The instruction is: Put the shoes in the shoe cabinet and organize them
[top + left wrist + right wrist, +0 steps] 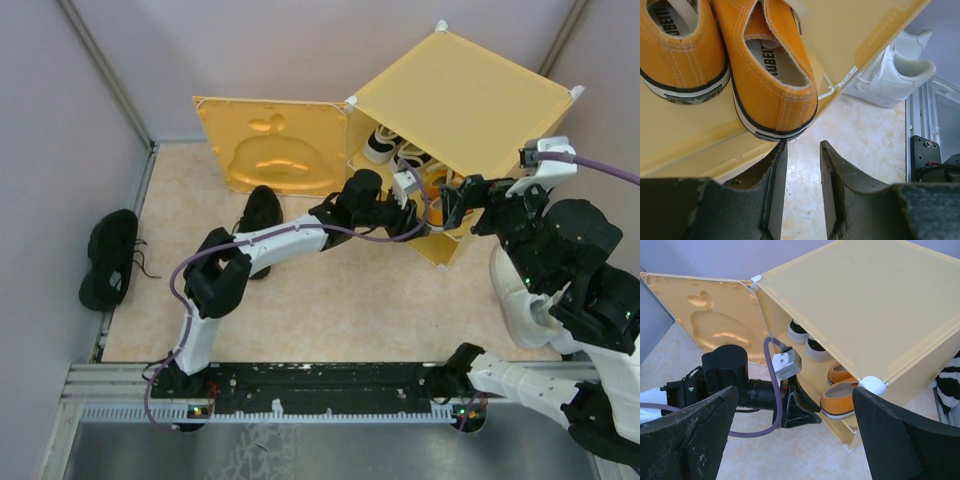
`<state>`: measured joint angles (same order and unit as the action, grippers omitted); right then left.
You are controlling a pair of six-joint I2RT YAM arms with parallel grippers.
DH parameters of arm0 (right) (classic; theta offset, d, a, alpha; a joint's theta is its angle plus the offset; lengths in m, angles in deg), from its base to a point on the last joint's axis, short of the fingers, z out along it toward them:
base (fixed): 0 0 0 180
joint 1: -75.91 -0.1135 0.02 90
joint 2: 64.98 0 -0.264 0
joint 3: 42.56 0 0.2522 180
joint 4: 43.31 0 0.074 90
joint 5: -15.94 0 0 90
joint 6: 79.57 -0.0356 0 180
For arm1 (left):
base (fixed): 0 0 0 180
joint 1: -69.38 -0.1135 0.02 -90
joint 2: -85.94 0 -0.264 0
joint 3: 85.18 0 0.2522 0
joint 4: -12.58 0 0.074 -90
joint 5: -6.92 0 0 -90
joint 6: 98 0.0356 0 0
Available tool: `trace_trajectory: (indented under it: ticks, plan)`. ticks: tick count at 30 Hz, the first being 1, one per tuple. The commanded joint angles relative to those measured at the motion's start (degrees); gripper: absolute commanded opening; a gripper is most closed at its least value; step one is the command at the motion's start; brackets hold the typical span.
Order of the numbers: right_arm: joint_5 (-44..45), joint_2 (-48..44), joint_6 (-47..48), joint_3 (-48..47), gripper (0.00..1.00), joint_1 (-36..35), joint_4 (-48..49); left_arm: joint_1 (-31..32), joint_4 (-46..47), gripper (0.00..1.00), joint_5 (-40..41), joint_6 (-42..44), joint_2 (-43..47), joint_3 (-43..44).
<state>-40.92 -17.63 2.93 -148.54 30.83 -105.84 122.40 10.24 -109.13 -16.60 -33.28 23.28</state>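
The yellow shoe cabinet (pixel 460 95) stands at the back right with its embossed door (pixel 270 150) swung open to the left. Two orange shoes (pixel 775 75) (pixel 682 50) sit on its shelf (pixel 680 130), the nearer one's heel hanging over the front edge. A black-and-white pair (pixel 385 145) sits deeper on the shelf. My left gripper (pixel 803 145) is open and empty, its fingertips just below that heel. My right gripper (pixel 795 390) hovers wide open at the cabinet's front corner, holding nothing. One black shoe (pixel 260 215) lies on the floor by the door, and another black shoe lies at the far left.
A cream-white pair (pixel 895 70) stands on the floor to the right of the cabinet, partly under my right arm (pixel 560 260). Grey walls close in the floor on the left and back. A metal rail (pixel 320 385) runs along the near edge.
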Motion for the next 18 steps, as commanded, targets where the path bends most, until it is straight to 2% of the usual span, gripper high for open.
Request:
trace_trajectory:
  ticks: [1,10,18]
  plan:
    - [0.1,-0.5,0.7,0.8,0.97,0.4,3.0,0.2,1.0,0.39,2.7,0.8,-1.2,1.5]
    - [-0.3,0.2,0.6,0.4,0.98,0.4,2.6,0.2,0.9,0.45,4.9,2.1,-0.4,-1.2]
    - [0.0,1.4,0.2,-0.1,0.98,0.4,1.5,-1.4,7.7,0.67,5.7,2.7,9.2,-11.9]
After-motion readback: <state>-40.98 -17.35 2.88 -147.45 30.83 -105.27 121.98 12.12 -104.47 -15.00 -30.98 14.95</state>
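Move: The black shoe on the open floor, next in line for the left hand, lies about 38 cm to its left, 8 cm farther out and 15 cm lower. Right by the fingertips is the near orange shoe's heel; that shoe's middle is some 10 cm right, 7 ahead and 3 up. The far orange shoe is roughly 8 cm right, 13 ahead. From the right hand, the black shoe is about 44 cm left, 17 ahead, 41 below. Downward first, slowly and then quicker, the left hand sinks about 4 cm from the near orange shoe's heel and shelf edge, veering some 2 cm left near the end, back out from the cabinet. The partly open fingers spread to well over half, and the wrist turns only about 5 degrees counter-clockwise, the fingers still pointing right towards the cabinet. ##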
